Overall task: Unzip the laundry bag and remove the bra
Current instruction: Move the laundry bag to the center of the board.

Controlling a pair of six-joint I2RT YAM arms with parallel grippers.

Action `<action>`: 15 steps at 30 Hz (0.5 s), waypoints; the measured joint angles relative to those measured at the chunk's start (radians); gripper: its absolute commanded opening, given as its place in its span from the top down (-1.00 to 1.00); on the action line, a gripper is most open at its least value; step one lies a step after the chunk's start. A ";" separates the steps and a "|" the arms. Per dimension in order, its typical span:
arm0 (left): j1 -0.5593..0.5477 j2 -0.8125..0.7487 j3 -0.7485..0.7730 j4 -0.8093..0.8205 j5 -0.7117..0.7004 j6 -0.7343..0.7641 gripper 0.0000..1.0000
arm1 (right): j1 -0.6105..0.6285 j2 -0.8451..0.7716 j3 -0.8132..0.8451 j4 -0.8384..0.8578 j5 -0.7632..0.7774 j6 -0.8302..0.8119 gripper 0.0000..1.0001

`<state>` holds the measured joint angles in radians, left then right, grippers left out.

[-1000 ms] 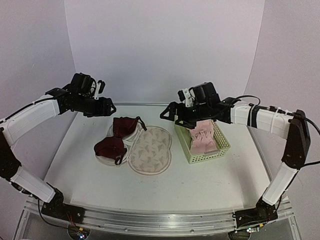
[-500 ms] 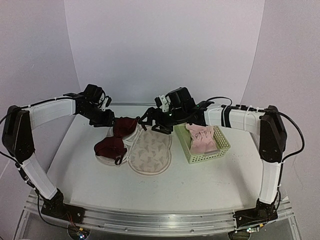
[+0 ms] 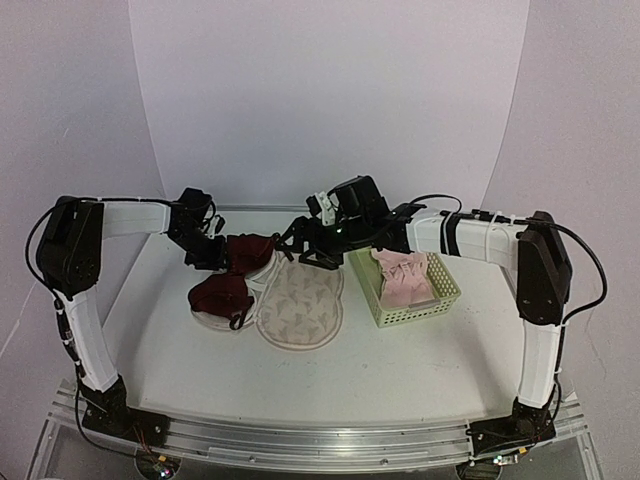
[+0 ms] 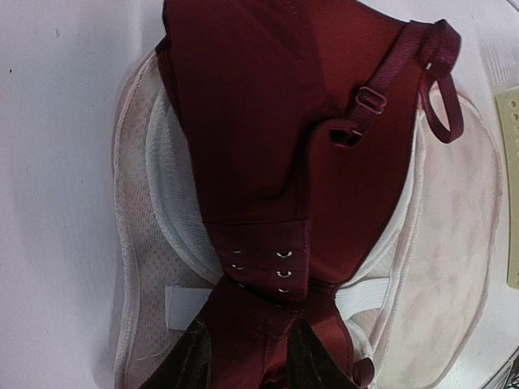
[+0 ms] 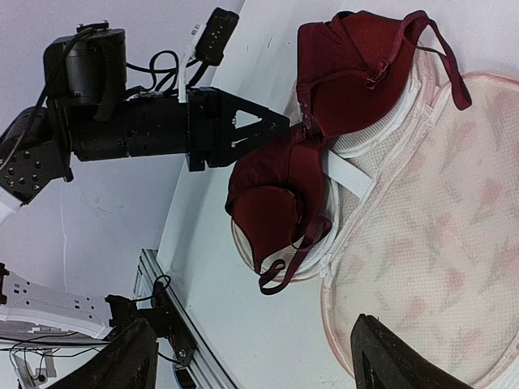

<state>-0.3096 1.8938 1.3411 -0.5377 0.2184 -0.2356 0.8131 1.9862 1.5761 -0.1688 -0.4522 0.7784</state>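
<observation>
The laundry bag (image 3: 300, 305) lies unzipped and spread flat, its leaf-printed half on the right. The maroon bra (image 3: 232, 280) rests on the pale mesh inside (image 4: 154, 211) of the left half. My left gripper (image 3: 212, 255) is down at the bra's (image 4: 276, 138) middle, by the hook band. Its dark fingers (image 4: 188, 361) are closing on bunched maroon fabric. My right gripper (image 3: 300, 240) hovers open over the bag's far end. In the right wrist view its fingers (image 5: 126, 365) stand wide with nothing between, and the bra (image 5: 324, 73) and bag (image 5: 430, 243) lie below.
A pale green mesh basket (image 3: 400, 312) holding a pink garment (image 3: 405, 275) stands just right of the bag, under the right forearm. White table runs to a metal rail at the near edge. Walls enclose the back and sides.
The left arm came down from above the table's left side onto the bra and its jaws narrowed. The right arm swung left from over the basket to the bag's far end.
</observation>
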 measured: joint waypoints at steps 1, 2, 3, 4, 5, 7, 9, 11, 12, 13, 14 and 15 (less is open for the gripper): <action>0.004 0.006 0.000 0.000 0.001 -0.004 0.50 | 0.000 0.000 0.000 0.002 0.000 0.000 -0.65; 0.010 0.011 0.000 0.000 0.001 -0.006 0.59 | 0.000 0.000 0.000 0.002 0.000 0.000 -0.65; 0.017 0.014 0.000 0.000 0.002 -0.007 0.66 | 0.000 0.000 -0.001 0.002 0.000 -0.001 -0.65; 0.024 0.015 0.000 0.003 0.002 -0.008 0.73 | 0.000 0.000 -0.001 0.002 0.000 -0.002 -0.65; 0.030 0.017 0.001 0.007 0.003 -0.008 0.81 | 0.000 0.000 -0.001 0.002 0.000 -0.003 -0.65; 0.040 0.024 0.006 0.014 0.002 -0.010 0.96 | 0.000 0.000 -0.001 0.002 0.000 -0.005 -0.65; 0.045 0.035 0.015 0.019 0.001 -0.010 1.00 | 0.000 0.000 -0.001 0.002 0.000 -0.006 -0.65; 0.046 0.052 0.023 0.026 0.003 -0.006 1.00 | 0.000 0.000 -0.001 0.002 0.000 -0.007 -0.65; 0.046 0.062 0.026 0.026 0.007 -0.006 1.00 | 0.000 0.000 -0.001 0.002 0.000 -0.007 -0.65; 0.046 0.073 0.028 0.028 0.009 -0.005 1.00 | 0.000 0.000 -0.001 0.002 0.000 -0.007 -0.65; 0.046 0.081 0.028 0.029 0.011 -0.004 1.00 | 0.000 0.000 -0.001 0.002 0.000 -0.008 -0.65; 0.046 0.091 0.028 0.029 0.013 -0.003 1.00 | 0.000 0.000 -0.002 0.002 0.000 -0.008 -0.65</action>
<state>-0.2638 1.9846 1.3693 -0.5091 0.2317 -0.2390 0.8131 1.9862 1.5745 -0.1669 -0.4522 0.7708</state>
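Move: The laundry bag lies open under both hands. Its middle is about 11 cm to the left hand's right, 8 cm back and 5 cm below. The bra rests on the bag's left half: the far cup some 7 cm right and 6 cm farther out from that hand, the near cup about 6 cm back and straight in line. From the right hand, the bag's middle is roughly 10 cm left, level with it, and 17 cm lower. Heading down at the left half of the bag, beside the bra's hook band, the left hand first eases about 1.5 cm forward and 1.5 cm left while its part-open fingers close fully. It then sinks with shut fingertips, nearly 3 cm lower in all, over the mesh at the band's left; whether the tips touch the cloth can't be seen. ##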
